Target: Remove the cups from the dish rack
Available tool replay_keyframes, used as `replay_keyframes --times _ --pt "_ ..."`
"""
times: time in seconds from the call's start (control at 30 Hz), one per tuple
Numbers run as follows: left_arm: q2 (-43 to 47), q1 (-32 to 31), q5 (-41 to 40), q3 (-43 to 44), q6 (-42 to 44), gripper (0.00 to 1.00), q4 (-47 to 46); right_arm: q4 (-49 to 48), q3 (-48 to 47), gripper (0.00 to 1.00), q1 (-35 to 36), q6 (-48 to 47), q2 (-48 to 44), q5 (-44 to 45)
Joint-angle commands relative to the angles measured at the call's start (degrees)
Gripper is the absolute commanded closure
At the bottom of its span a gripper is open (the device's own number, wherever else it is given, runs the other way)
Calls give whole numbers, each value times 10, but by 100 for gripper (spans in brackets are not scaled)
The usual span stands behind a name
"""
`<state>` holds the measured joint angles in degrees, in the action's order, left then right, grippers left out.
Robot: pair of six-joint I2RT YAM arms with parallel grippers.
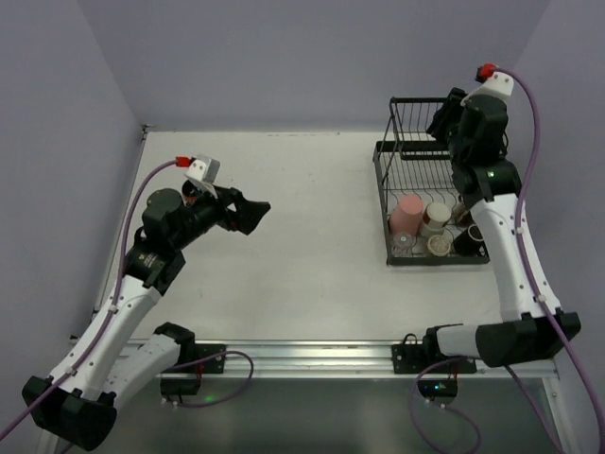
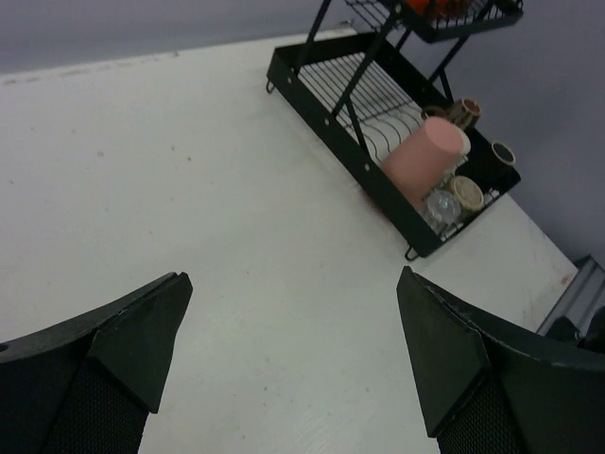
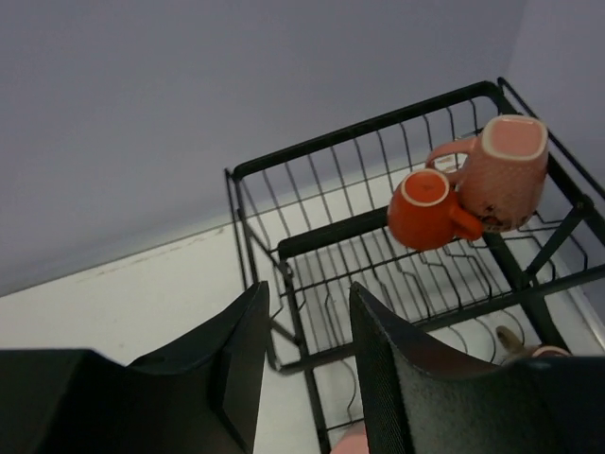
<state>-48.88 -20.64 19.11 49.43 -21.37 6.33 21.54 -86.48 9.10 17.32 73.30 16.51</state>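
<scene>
The black wire dish rack (image 1: 382,194) stands at the table's far right. Upside down in the lower tray stands a salmon pink cup (image 1: 408,216), with a cream cup (image 1: 437,215) and a dark cup (image 1: 468,242) beside it. An orange cup (image 3: 425,210) and a pink speckled mug (image 3: 506,175) lie in the upper basket (image 3: 331,142). My right gripper (image 3: 309,293) hovers over that basket's left end, short of the orange cup, its jaws drawn close on nothing. Over bare table at the left, well away from the rack (image 2: 321,109), my left gripper (image 2: 293,279) is wide open and empty.
Purple walls close the table at the back and on both sides. A metal rail (image 1: 312,357) runs along the near edge between the arm bases. The rack's upright struts (image 3: 515,274) stand close to my right fingers.
</scene>
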Motion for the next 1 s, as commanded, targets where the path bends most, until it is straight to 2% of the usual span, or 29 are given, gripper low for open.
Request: replay_keyframes --times 0.0,0.13,0.17,0.33,0.63,0.97 --pt "32 -20 78 -28 30 0 -8 63 -71 57 -32 -40 69 44" --pt "40 -104 54 -40 69 0 -4 84 -141 43 -52 -62 134 70" --pt "41 -116 25 -36 77 0 12 99 -153 39 -57 -58 155 59" --pt "45 -170 -23 -34 100 0 28 115 -207 37 -75 -68 215 59" --pt "41 -197 -65 -33 113 0 42 115 -241 35 -90 -71 294 45" --pt "27 -202 -72 -34 114 0 43 114 -264 28 -122 -77 346 52"
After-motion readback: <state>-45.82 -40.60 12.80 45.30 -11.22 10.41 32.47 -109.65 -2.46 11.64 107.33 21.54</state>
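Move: The orange cup, upside down on the rack's upper tier, lies roughly 17 cm ahead of the right hand, 12 cm to its right and 17 cm below. The pink mug stands against it, about 8 cm farther right and 2 cm farther out. The tall pink cup on the lower tier is almost straight beneath the hand, some 33 cm down and 3 cm back. From the left hand the orange cup is about 30 cm ahead, 49 cm right and 8 cm lower. The right hand heads for the orange cup, forward, right and down by some 11 cm each, going more steeply down towards the end; it tips its fingers down about 25 degrees, swings them a little clockwise and opens them wider. The empty left hand draws back and to the right, sinking slightly, then waits wide open. ##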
